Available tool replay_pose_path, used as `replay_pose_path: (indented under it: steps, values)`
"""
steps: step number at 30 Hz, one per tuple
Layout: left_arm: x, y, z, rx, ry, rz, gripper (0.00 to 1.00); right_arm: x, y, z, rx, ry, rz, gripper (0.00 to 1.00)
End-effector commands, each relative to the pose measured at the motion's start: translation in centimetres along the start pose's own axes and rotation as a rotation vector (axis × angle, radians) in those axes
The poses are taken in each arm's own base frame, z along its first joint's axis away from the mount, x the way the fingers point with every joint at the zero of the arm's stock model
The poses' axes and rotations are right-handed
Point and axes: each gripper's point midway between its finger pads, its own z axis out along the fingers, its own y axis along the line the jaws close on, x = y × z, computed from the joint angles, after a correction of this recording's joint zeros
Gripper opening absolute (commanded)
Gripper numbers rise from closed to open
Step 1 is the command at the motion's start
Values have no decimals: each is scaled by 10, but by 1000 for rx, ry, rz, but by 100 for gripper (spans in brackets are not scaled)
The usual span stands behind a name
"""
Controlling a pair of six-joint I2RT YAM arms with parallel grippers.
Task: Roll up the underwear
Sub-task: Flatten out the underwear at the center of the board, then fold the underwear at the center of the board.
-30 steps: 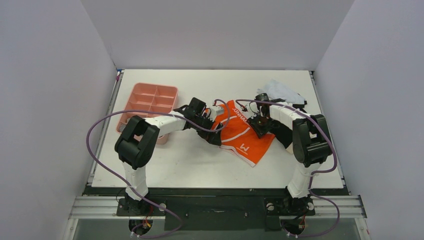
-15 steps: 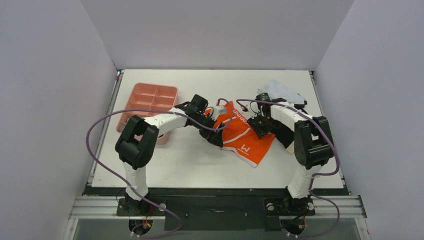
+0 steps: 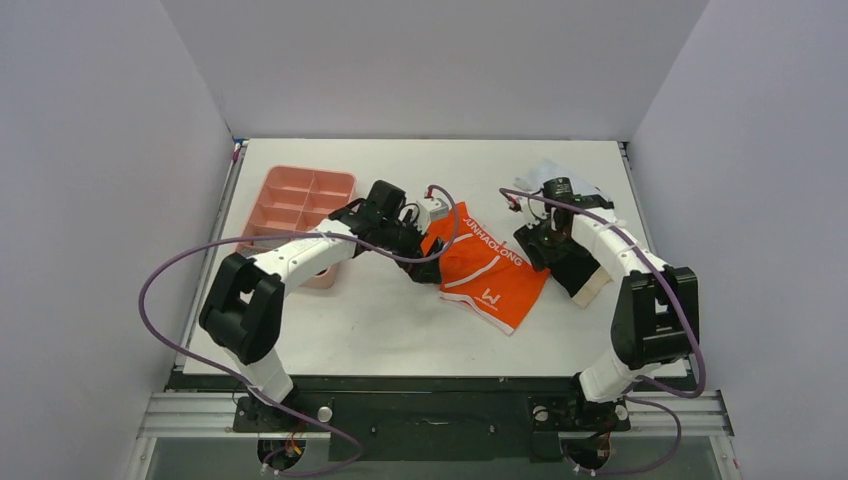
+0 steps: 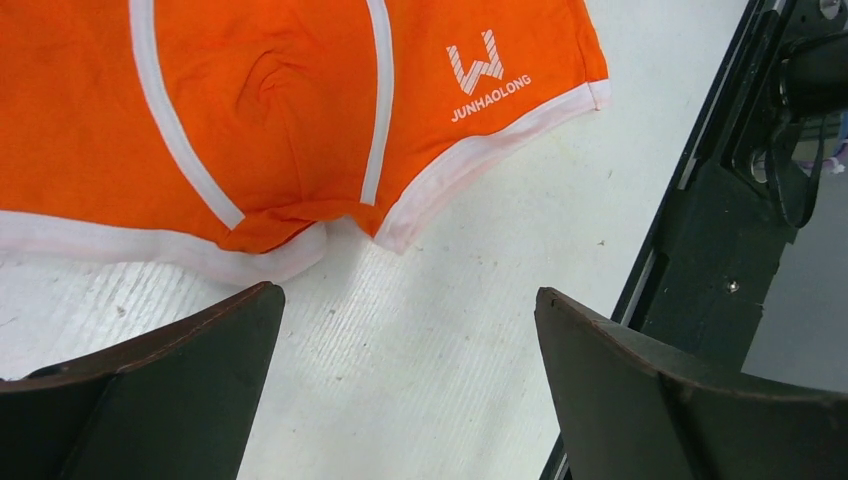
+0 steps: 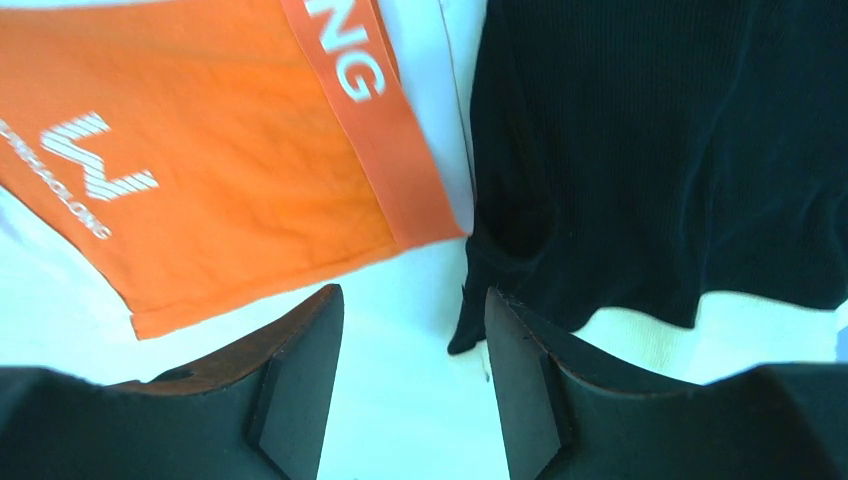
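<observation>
The orange underwear (image 3: 490, 275) with white stripes lies spread flat mid-table. My left gripper (image 3: 432, 266) stands at its left edge, open. In the left wrist view the orange cloth (image 4: 270, 110) lies just beyond the wide-apart fingertips (image 4: 250, 300), and only bare table shows between them at the gripper (image 4: 408, 300). The black underwear (image 3: 572, 262) with its beige waistband (image 3: 598, 287) lies to the right. My right gripper (image 3: 532, 246) hovers between the two garments, open and empty. From the right wrist, orange cloth (image 5: 230, 170) is at left, black cloth (image 5: 660, 140) at right, its corner beside the right finger of the gripper (image 5: 412, 295).
A pink compartment tray (image 3: 300, 205) sits at the left of the table. A white crumpled cloth (image 3: 562, 180) lies at the back right. The table's black front rail (image 4: 720, 230) shows at the right of the left wrist view.
My right gripper has opened, let go of the orange underwear's waistband and drawn back to the right. The waistband now lies flat with its lettering showing. The left arm's elbow swung left.
</observation>
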Motion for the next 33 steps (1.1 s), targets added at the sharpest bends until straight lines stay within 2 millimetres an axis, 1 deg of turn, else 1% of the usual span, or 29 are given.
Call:
replay_pose_path:
  steps: [1,3,8,12,17,21,26,27,28,29,30,31,32,33]
  values:
    - [-15,4,-20,-86,-65,98,97,30,-3,-8,16,51,15,50]
    - [-17,4,-25,-107,-76,112,97,36,-4,-5,16,55,50,49]
    - [-14,5,-26,-118,-78,111,97,41,-5,8,-17,63,153,46]
    - [-11,6,-24,-117,-76,101,97,38,-3,20,-74,67,215,46]
    - [-10,5,-23,-115,-78,99,97,32,-5,33,-112,67,282,45]
    - [-12,3,-22,-127,-83,117,97,28,-7,40,-139,59,324,44]
    - [-12,-6,-14,-167,-72,196,97,20,-9,44,-155,41,348,42]
    - [-11,-13,-10,-165,-68,220,97,19,-7,45,-168,39,352,40]
    - [-11,-13,-9,-190,-64,243,97,18,-6,45,-175,37,356,36]
    - [-11,-23,-2,-184,-56,277,97,17,-4,46,-190,33,358,28]
    - [-12,-23,0,-214,-53,307,97,17,-2,46,-198,33,360,23]
    - [-11,-37,8,-204,-45,348,97,16,1,45,-214,27,360,15]
    - [-11,-36,12,-239,-35,382,97,18,4,45,-224,30,361,12]
    - [-12,-54,22,-224,-28,433,97,18,6,44,-235,25,361,6]
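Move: The near end of the orange underwear's waistband lies about 2 cm back, 2 cm right and 7 cm below my right hand. The black underwear's middle is some 3 cm ahead and 7 cm right of that hand, the pale cloth about 18 cm ahead and 6 cm right, both at table height. From my left hand, the hem of the orange underwear's printed leg is roughly 7 cm back, 8 cm right and 8 cm below. I bring my right hand back and to the right, then down, about 5 cm in all onto the waistband's near end, turning it clockwise some 15 degrees. Easing 2 cm forward and left, I close the half-open fingers and pinch the band's end. My wide-open left hand drifts slightly left, then swings right and back towards the printed leg's hem, still clear of the table. ##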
